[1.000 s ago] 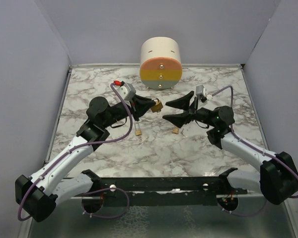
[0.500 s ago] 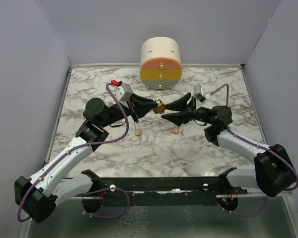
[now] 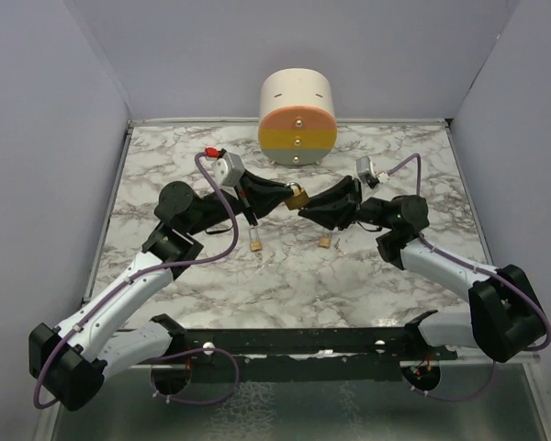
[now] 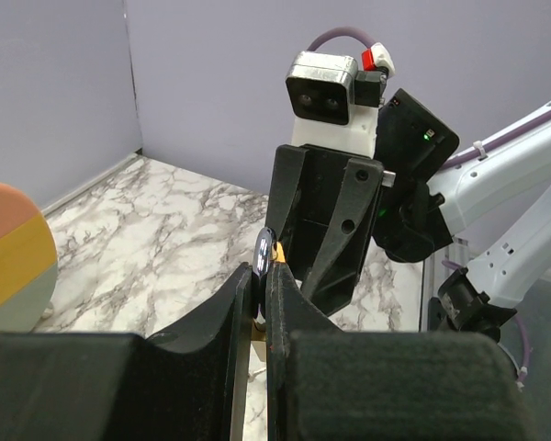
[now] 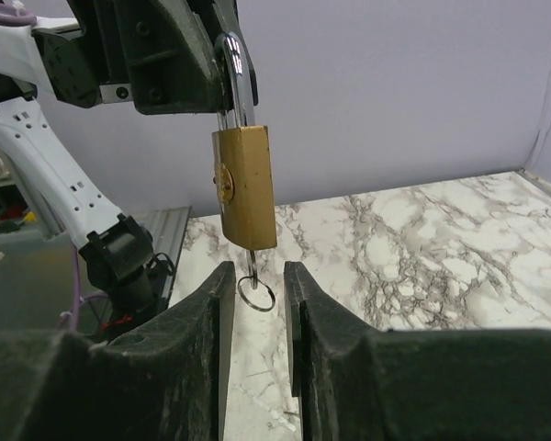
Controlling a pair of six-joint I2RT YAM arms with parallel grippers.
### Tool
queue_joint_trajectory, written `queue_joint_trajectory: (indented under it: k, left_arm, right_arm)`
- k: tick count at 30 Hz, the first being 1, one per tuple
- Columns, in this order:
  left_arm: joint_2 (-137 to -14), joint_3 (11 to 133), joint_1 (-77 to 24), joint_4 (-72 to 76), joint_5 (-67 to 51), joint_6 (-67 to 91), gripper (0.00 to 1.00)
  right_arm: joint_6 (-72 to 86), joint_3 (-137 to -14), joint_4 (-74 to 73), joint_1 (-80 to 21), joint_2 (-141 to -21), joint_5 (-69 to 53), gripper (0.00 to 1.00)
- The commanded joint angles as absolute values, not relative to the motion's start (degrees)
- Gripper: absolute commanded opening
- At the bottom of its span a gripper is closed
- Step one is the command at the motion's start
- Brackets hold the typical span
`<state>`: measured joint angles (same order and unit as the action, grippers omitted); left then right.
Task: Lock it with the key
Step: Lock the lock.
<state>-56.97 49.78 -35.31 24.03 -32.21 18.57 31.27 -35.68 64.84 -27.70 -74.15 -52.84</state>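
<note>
A brass padlock [image 5: 245, 186] hangs in mid-air above the marble table [image 3: 404, 156], body pointing down. My left gripper [image 3: 289, 195] is shut on its steel shackle [image 4: 264, 253], which is pinched between the two black fingers. A key [image 5: 254, 265] sticks out of the padlock's underside, and a wire ring [image 5: 256, 295] dangles from it. My right gripper [image 5: 254, 271] faces the left one just under the padlock [image 3: 297, 197]. Its jaws stand narrowly apart on either side of the key and ring, with a gap showing on both sides.
A cream cylinder [image 3: 297, 115] with orange, yellow and green bands lies at the back centre. Two small brass pieces [image 3: 255, 243] [image 3: 324, 243] lie on the table below the grippers. Purple walls close in the left, right and back.
My right gripper has hardly moved, but its jaws have narrowed around the key. My left gripper carried the padlock slightly right and up.
</note>
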Motion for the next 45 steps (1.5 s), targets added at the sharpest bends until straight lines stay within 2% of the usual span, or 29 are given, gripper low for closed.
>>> queue_joint_trajectory:
  k: [1, 5, 7, 9, 10, 17, 35, 39, 45]
  left_arm:
    - [-57.02, 49.47, -35.07, 29.26, -33.71, 19.50, 0.00]
    - [-57.21, 49.22, -35.07, 29.44, -33.65, 19.55, 0.00]
    - [-57.30, 49.10, -35.07, 29.53, -33.64, 19.61, 0.00]
    - [-57.22, 49.00, -35.07, 29.90, -33.43, 19.72, 0.00]
    - [-57.22, 48.96, -35.07, 30.15, -33.33, 19.81, 0.00]
    - [-57.18, 48.98, -35.07, 32.08, -31.22, 19.52, 0.00]
    - [-51.04, 40.60, -35.07, 55.27, -18.17, 19.40, 0.00]
    - [-51.20, 40.89, -35.05, 55.12, -17.84, 18.75, 0.00]
    - [-53.04, 41.35, -35.07, 43.42, -16.33, 17.34, 0.00]
  right_arm:
    - [32.19, -37.87, 67.15, -27.90, -74.66, -54.27, 0.29]
    - [32.12, -38.13, 66.93, -27.90, -74.32, -54.21, 0.26]
    - [32.08, -38.50, 66.62, -27.93, -74.48, -54.51, 0.17]
    - [32.08, -38.83, 66.12, -27.95, -74.77, -54.73, 0.03]
    - [32.00, -38.71, 66.10, -27.89, -74.87, -54.95, 0.02]
    - [31.95, -37.62, 66.55, -27.92, -75.10, -55.44, 0.02]
    - [24.15, -32.11, 55.62, -29.41, -72.58, -50.52, 0.02]
    - [22.80, -31.21, 53.76, -29.68, -72.36, -49.49, 0.02]
    - [19.21, -28.34, 47.92, -29.76, -67.94, -42.87, 0.02]
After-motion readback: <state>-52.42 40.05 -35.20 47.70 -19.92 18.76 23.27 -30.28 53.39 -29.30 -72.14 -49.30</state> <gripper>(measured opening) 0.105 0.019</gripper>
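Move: The lock hangs by its shackle from the left fingers, its body about 3 cm to the right and 4 cm below that hand; the key's bow, sticking out of its underside, is some 4 cm right and 8 cm below. For the right hand, the bow is already between the parted fingertips, with the lock body about 5 cm above and 1 cm left. A small padlock lies on the table roughly 13 cm left, 5 cm ahead and 28 cm below the right hand. The right fingers shut on the key's bow and pinch it, hold for a moment, then draw the key straight down out of the underside of the lock, about 6 cm, tipping slightly. Keeping its grip on the shackle, the left hand dips a little with the pull, then goes up and to its left, about 6 cm from that low point upward, away from the right hand while its fingers tilt upward some 15 degrees. ##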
